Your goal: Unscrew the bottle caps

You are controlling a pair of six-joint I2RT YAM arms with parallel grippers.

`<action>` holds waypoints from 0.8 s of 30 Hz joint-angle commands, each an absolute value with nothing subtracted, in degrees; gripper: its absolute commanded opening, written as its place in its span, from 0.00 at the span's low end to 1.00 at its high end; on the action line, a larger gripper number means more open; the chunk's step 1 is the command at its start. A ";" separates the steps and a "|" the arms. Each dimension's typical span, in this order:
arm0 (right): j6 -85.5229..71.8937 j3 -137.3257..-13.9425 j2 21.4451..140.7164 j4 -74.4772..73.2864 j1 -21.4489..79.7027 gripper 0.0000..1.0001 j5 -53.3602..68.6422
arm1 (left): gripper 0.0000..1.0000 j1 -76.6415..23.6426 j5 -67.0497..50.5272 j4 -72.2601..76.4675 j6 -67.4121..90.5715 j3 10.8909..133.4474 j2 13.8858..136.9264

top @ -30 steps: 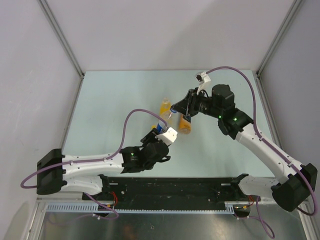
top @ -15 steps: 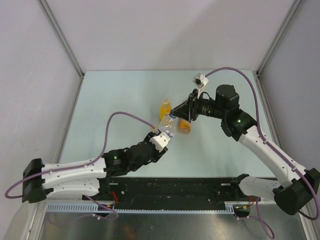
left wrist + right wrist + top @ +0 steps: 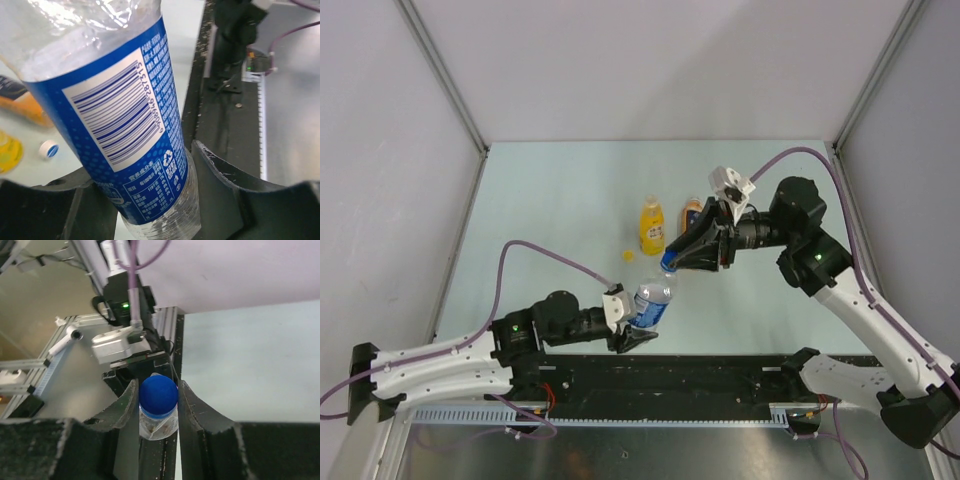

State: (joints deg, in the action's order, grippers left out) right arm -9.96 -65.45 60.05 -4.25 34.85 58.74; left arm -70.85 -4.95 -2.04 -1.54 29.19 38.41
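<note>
A clear bottle (image 3: 653, 297) with a blue label (image 3: 125, 110) hangs tilted above the table's near part. My left gripper (image 3: 632, 333) is shut on its lower end (image 3: 160, 215). The blue cap (image 3: 158, 394) sits on the bottle's neck, and my right gripper (image 3: 672, 262) is shut on it, one finger on each side. The yellow bottle (image 3: 652, 225) stands on the table behind. The orange bottle (image 3: 692, 212) is partly hidden by my right gripper. A yellow cap (image 3: 629, 255) and a white cap (image 3: 48, 149) lie loose on the table.
The black base rail (image 3: 670, 375) runs along the near edge, just below the held bottle. Purple cables (image 3: 545, 250) loop from both wrists. Metal frame posts (image 3: 440, 75) and grey walls border the pale green table (image 3: 550, 190).
My left arm has drawn back toward the near edge, carrying the clear bottle away from the other two. My right gripper came along, still on the blue cap.
</note>
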 commanded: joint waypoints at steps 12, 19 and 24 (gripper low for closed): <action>-1.89 -65.82 54.20 -3.64 36.52 0.00 69.07 | 0.00 -69.21 -34.79 11.01 -5.98 29.80 36.61; -0.38 -65.60 51.91 -3.32 36.58 0.00 68.65 | 0.00 -67.52 -38.28 11.54 -5.19 29.71 37.36; -0.18 -65.47 50.65 -3.02 36.64 0.00 66.90 | 0.00 -66.97 -39.27 11.81 -4.76 29.53 37.99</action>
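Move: The blue cap of the water bottle is already between the right fingertips, and the left hand holds the bottle near its bottom, with that cap roughly 16 cm above the left hand, 4 cm ahead and 4 cm to the right. From the right hand, the open yellow bottle stands about 20 cm ahead, 2 cm left and 28 cm below. The open orange bottle is some 19 cm ahead and 8 cm right at that same depth; the loose white cap lies about 14 cm straight ahead, 36 cm below. The water bottle, still held by its lower body in the left fingers and by its blue cap in the right, is drawn back towards the robot and somewhat up by both arms, slowing to a near stop. The right hand goes back some 7.5 cm, edging right, and turns counter-clockwise while rolling back; the left goes back about 5.5 cm and turns clockwise some 20 degrees. Both grips keep their opening. ##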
